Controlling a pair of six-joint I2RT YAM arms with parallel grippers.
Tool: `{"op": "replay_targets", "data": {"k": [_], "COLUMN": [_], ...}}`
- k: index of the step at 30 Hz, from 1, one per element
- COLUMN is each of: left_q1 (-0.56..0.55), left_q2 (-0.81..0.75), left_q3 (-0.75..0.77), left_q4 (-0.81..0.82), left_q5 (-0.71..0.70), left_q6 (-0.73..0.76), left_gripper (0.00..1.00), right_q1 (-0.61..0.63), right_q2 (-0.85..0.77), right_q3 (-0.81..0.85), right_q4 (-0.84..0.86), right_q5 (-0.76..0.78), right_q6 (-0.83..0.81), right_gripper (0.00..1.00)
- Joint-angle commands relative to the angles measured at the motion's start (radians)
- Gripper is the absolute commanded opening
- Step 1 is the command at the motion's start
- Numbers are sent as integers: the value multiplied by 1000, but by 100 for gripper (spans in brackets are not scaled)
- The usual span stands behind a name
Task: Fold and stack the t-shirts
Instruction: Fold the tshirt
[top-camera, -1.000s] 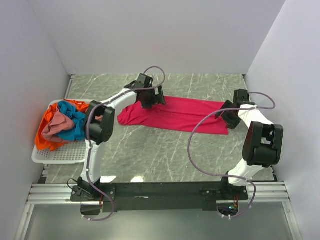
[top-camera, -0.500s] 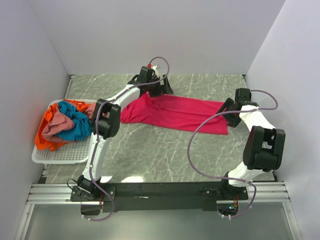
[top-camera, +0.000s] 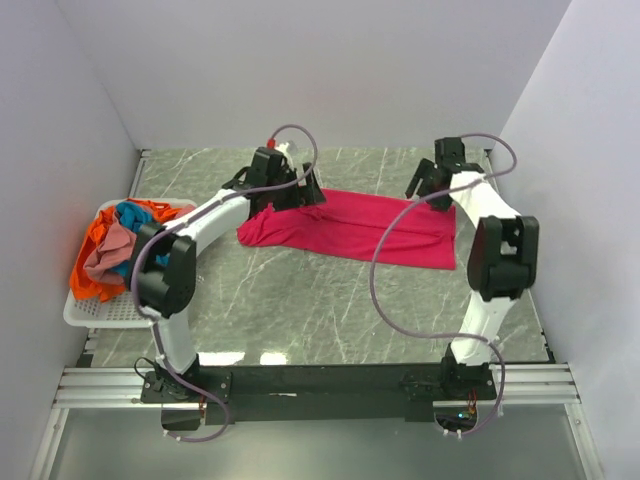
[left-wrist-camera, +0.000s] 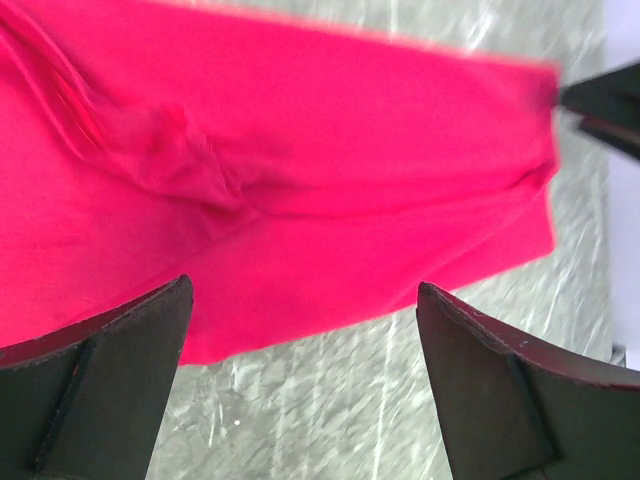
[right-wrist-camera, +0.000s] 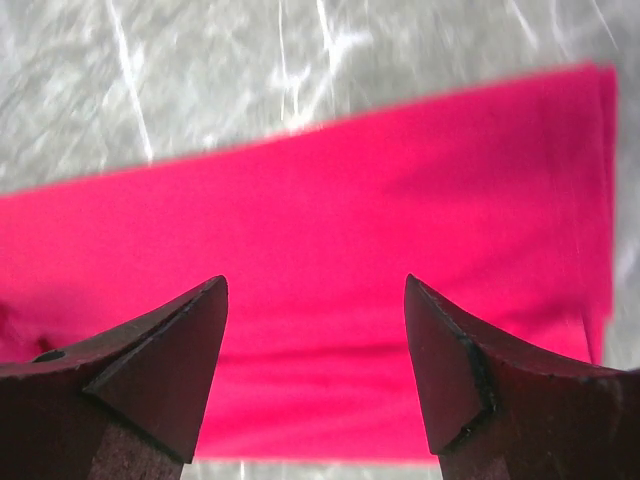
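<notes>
A bright magenta-pink t-shirt (top-camera: 365, 226) lies folded into a long band across the back of the marble table. My left gripper (top-camera: 303, 190) hovers open over its left end. In the left wrist view the cloth (left-wrist-camera: 300, 170) and its near edge show between the spread fingers (left-wrist-camera: 110, 370), which hold nothing. My right gripper (top-camera: 428, 186) hangs open over the shirt's far right part. The right wrist view shows flat magenta cloth (right-wrist-camera: 320, 230) beneath my empty right gripper (right-wrist-camera: 315, 280). More t-shirts sit heaped at the left: orange (top-camera: 88, 278), teal-blue (top-camera: 137, 216) and dusty pink (top-camera: 106, 250).
A white slatted basket (top-camera: 105, 318) at the table's left edge holds the heap. White walls close in the back and both sides. The arms' cables loop above the table. A black rail (top-camera: 330, 380) with both arm bases runs along the near edge.
My right gripper moved from the shirt's right end back to its far edge. My left gripper rose over the left end, which was pulled up and back and now lies lower again.
</notes>
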Motion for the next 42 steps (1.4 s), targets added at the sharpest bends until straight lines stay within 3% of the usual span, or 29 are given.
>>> {"op": "replay_targets", "data": {"k": [1,8,14,21,23,26,28,32,36,42], "left_q1": [26,102,105,111,108,100,88,50,33,39], "left_q2": [-10,144,283,588,668,803,827,845,880,871], "left_q3": [-23,58,175,587,786,952,942,972,1000,960], "left_q4": [-17,-80,-123,-211,-258,-220,-130,-39,-2,10], "left_q5": [-113,-70,-95,-46,-17,69,118,59,54,-27], "left_q6": [-43,-42,-36,-10,-11,-62,-124,-162,-180,-180], "left_gripper": [99,99,100,99,99,99,100,99,99,99], "right_q1": [-15,-17,2,143,247,454,557,814,891,913], "right_q2": [125,228,107,-120,-201,-281,-295,-266,-260,-338], "right_q3": [127,207,-61,-484,-597,-711,-742,-686,-627,-583], "right_q4": [-57,-160,-86,38,73,125,202,219,222,161], "right_q5": [9,-23,-72,-190,-222,-308,-443,-509,-573,-518], "right_q6": [-12,-42,1,90,133,213,263,252,189,126], "right_gripper": [78,77,77,77,77,77,77,76,76,76]}}
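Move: The t-shirt lies as a folded strip running left to right. Its crumpled left end is about 6 cm to the left of the left hand, level with it and some 12 cm below; its flat right end sits roughly 38 cm to that hand's right and 5 cm nearer the base. From the right hand, the middle of that right end is about 5 cm back and 8 cm down, and its far corner some 7 cm to the right, 2 cm farther out. Down first, both open grippers onto the t-shirt, the left slipping some 6 cm left as it sinks. Then they sweep opposite ways: the right drags its end back about 38 cm and 30 cm left towards the near table edge, turning nearly 60 degrees counter-clockwise, while the left pushes the other end forward and right, slowing at the far side. Neither closes its fingers. ##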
